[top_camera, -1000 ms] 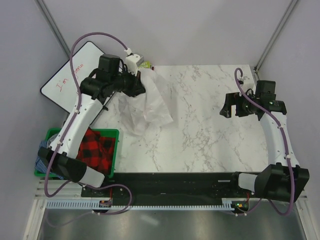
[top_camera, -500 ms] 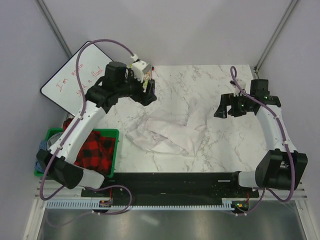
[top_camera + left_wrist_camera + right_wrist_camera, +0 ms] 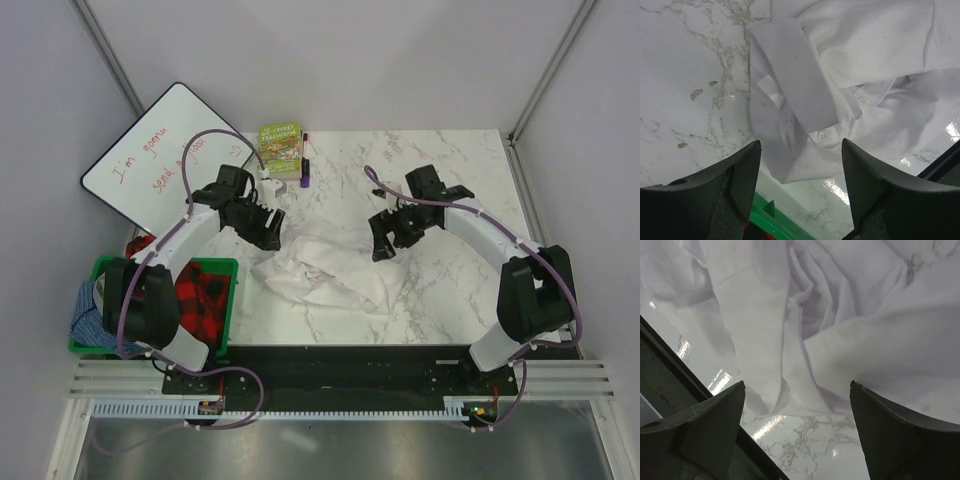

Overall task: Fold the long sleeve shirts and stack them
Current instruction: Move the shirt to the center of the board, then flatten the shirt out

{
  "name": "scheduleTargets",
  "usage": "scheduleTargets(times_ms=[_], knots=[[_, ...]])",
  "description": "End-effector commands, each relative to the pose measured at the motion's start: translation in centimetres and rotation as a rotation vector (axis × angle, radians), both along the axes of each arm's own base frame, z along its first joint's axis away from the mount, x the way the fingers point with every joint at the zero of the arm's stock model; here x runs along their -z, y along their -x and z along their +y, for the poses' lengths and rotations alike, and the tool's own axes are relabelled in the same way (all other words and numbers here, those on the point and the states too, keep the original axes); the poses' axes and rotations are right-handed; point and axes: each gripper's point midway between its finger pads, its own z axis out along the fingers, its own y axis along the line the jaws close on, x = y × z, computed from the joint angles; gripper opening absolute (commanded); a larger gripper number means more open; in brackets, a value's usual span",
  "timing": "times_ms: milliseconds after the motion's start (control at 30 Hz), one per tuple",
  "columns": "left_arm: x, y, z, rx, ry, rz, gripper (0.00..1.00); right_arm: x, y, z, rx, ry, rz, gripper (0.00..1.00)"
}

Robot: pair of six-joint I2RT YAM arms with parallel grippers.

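One long sleeve shirt, plain white with a collar and buttons, lies crumpled on the marble table. My left gripper hovers open over its left edge. In the left wrist view the collar band and buttons of the shirt lie beyond the open gripper, nothing between the fingers. My right gripper hangs open over the shirt's right edge. The right wrist view shows folds of white cloth ahead of that gripper, apart from it.
A green bin holding red plaid cloth sits left of the table; its corner shows under the left gripper. A green book and a marker lie at the back. A whiteboard leans at the far left.
The left gripper opened and let go of the hanging shirt, which dropped into a heap on the table. The left arm came down and the right arm swung inward and down over its two edges.
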Motion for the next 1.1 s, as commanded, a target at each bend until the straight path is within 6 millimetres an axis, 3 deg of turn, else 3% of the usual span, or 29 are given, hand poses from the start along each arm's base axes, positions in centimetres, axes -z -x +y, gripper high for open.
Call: scheduleTargets(times_ms=[0, 167, 333, 433, 600, 667, 700, 767, 800, 867, 900, 1000, 1067], knots=[[1.0, 0.8, -0.8, 0.019, 0.093, 0.045, 0.71, -4.2, -3.6, 4.2, -0.043, -0.115, -0.144, 0.93], [2.5, 2.2, 1.9, -0.033, 0.124, 0.083, 0.69, -4.9, -4.9, 8.5, -0.116, -0.172, -0.196, 0.89], [4.1, 4.0, 2.7, 0.007, 0.116, 0.112, 0.67, -2.3, -5.5, 14.4, -0.222, -0.149, -0.175, 0.82], [4.4, 4.3, 2.5, 0.012, 0.128, 0.126, 0.66, -0.3, -5.5, 15.8, -0.248, -0.133, -0.141, 0.79], [4.6, 4.3, 2.0, 0.019, 0.163, 0.154, 0.54, 2.3, -4.1, 15.4, -0.272, -0.107, -0.077, 0.69], [4.5, 4.4, 1.6, 0.034, 0.184, 0.159, 0.4, 2.6, -3.4, 14.9, -0.277, -0.101, -0.061, 0.65], [4.5, 4.3, 1.5, 0.035, 0.19, 0.162, 0.27, 2.5, -2.9, 14.8, -0.283, -0.108, -0.053, 0.6], [4.4, 4.2, 1.2, 0.043, 0.206, 0.174, 0.15, 2.4, -2.5, 14.8, -0.294, -0.116, -0.044, 0.53], [4.0, 4.1, 1.1, 0.044, 0.212, 0.174, 0.02, 2.1, -2.5, 14.9, -0.298, -0.122, -0.045, 0.46], [3.5, 4.2, 0.8, 0.054, 0.234, 0.175, 0.02, 1.9, -2.6, 14.9, -0.305, -0.116, -0.039, 0.34], [3.1, 4.1, 0.7, 0.054, 0.241, 0.168, 0.02, 1.1, -2.9, 15.1, -0.311, -0.116, -0.051, 0.22], [1.7, 4.0, 0.7, 0.05, 0.251, 0.123, 0.02, -0.1, -3.7, 15.1, -0.305, -0.106, -0.093, 0.02], [1.1, 3.8, 0.9, 0.041, 0.255, 0.103, 0.02, -0.6, -4.0, 14.9, -0.299, -0.095, -0.119, 0.0]])
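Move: Just back of the left hand, about 5 cm, 2 cm left and 5 cm below, lies the shirt's left edge. The green bin's middle is some 33 cm left and 16 cm back of this hand, and the book some 31 cm ahead and 3 cm right. The right hand has the shirt's middle folds about 14 cm left, 3 cm ahead and 4 cm below, with the book about 31 cm ahead and 32 cm left. Swinging left in a low arc over the crumpled shirt, the right hand travels about 14 cm, rising slightly and then dropping onto the middle folds while turning some 15 degrees counter-clockwise. The left hand draws back and sinks about 5 cm to the shirt's left edge. Down there both wide-open grippers shut and pinch the cloth. ##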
